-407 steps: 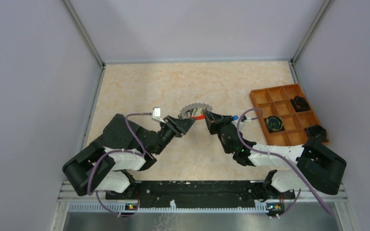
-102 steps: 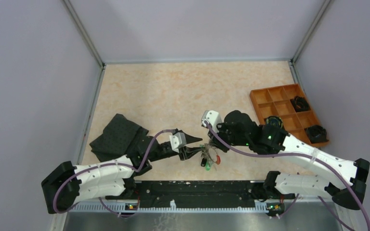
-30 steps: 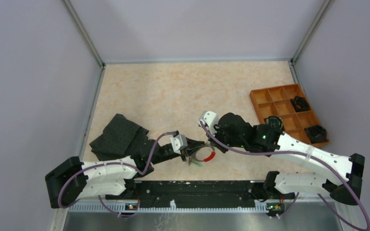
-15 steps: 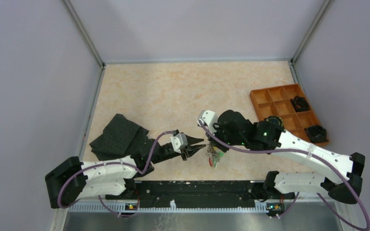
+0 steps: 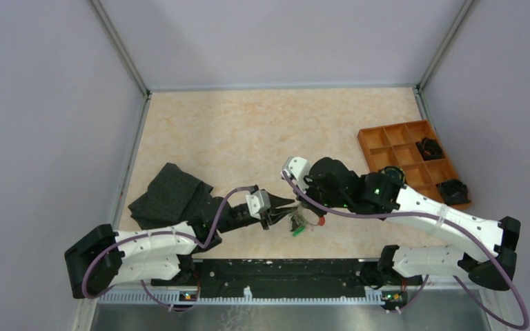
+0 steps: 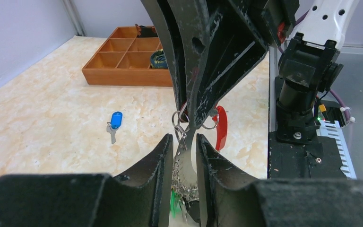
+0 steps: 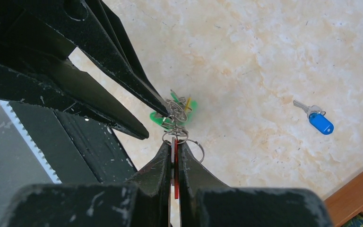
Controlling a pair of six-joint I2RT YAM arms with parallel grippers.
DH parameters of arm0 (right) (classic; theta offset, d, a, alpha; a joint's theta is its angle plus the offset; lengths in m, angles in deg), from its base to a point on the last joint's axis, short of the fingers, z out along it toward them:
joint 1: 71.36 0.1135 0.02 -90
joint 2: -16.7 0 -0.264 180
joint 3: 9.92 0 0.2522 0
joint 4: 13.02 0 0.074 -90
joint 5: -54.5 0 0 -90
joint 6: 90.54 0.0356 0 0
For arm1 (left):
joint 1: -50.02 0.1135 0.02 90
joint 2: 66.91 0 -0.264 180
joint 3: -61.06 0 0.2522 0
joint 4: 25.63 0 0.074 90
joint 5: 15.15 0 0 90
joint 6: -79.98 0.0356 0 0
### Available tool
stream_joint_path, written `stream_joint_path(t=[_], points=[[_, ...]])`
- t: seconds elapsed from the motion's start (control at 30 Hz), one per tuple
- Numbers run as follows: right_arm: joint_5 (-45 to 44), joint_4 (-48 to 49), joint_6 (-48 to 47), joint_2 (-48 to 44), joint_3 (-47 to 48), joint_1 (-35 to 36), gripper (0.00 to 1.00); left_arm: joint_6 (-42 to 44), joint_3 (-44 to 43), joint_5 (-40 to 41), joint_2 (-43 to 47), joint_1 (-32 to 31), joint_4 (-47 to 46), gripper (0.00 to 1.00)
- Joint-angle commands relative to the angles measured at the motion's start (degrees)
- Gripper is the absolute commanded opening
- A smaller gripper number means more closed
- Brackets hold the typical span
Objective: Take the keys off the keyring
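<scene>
My right gripper (image 7: 174,144) is shut on the keyring (image 6: 222,126), pinching its red sleeve and grey wire edge-on above the table's near middle. Small split rings and the keys (image 7: 166,117) dangle below that grip, a green head showing in the bunch (image 5: 297,229). My left gripper (image 6: 185,138) is open, its jaws a narrow gap apart with the metal bunch (image 6: 183,179) hanging between them. In the top view the left gripper (image 5: 284,210) meets the right gripper (image 5: 305,216) tip to tip. A loose blue-headed key (image 6: 116,120) lies flat on the table (image 7: 320,123).
An orange compartment tray (image 5: 369,141) stands at the right with black coiled objects (image 5: 429,148) in some cells. A dark textured cloth-like shape (image 5: 169,194) lies beside the left arm. The black base rail (image 5: 283,269) runs along the near edge.
My left gripper's jaws have drawn closer together. The ring, already held earlier, now hangs edge-on from the right gripper, which has shifted slightly left.
</scene>
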Motion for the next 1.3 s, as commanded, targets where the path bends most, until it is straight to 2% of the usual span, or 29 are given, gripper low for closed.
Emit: stream_joint_path(t=[0.0, 0.47, 0.7, 0.97, 1.13, 1.27], points=[[-1.35, 2.57, 0.83, 0.77, 4.07, 0.9, 0.0, 1.34, -3.06, -0.82, -0.92, -0.14, -1.3, 0.3], [-2.47, 2.12, 2.75, 1.31, 4.85, 1.31, 0.0, 1.97, -3.82, 1.09, -1.85, -0.17, 1.1, 0.29], [-2.18, 2.11, 2.84, 1.64, 5.06, 1.57, 0.0, 2.17, -4.14, 1.12, -2.69, -0.16, -0.83, 0.27], [-2.13, 1.12, 3.1, 1.55, 5.64, 1.77, 0.0, 3.02, -4.43, 1.52, -3.84, -0.17, -0.75, 0.16], [-2.66, -1.36, 2.59, 1.4, 6.59, 1.75, 0.0, 3.84, -4.19, 1.2, -3.71, -0.15, -0.38, 0.0], [-7.12, -5.36, 1.85, 1.56, 8.78, 1.8, 0.0, 6.06, -3.99, -0.62, -3.06, -0.16, 1.63, 0.0]])
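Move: From my left hand, the small split ring sticking out at my right fingertips is barely 1 cm ahead, 1 cm to the right and 1 cm lower. The red part of the keyring is some 3 cm back, 6 cm right and 3 cm down. The hanging keys are about 2 cm back, 7 cm below and level sideways. From my right hand, that small ring is roughly 1 cm ahead, 1 cm left and 1 cm lower. With my left fingers partly open either side of the small ring, I ease the hand forward and to the right about 1 cm each, rising slightly and then sinking about 1 cm, in towards my right fingertips. Then I shut the fingers, pinching the small ring in their tips. My right hand holds the keyring almost in place, its grip kept shut. ##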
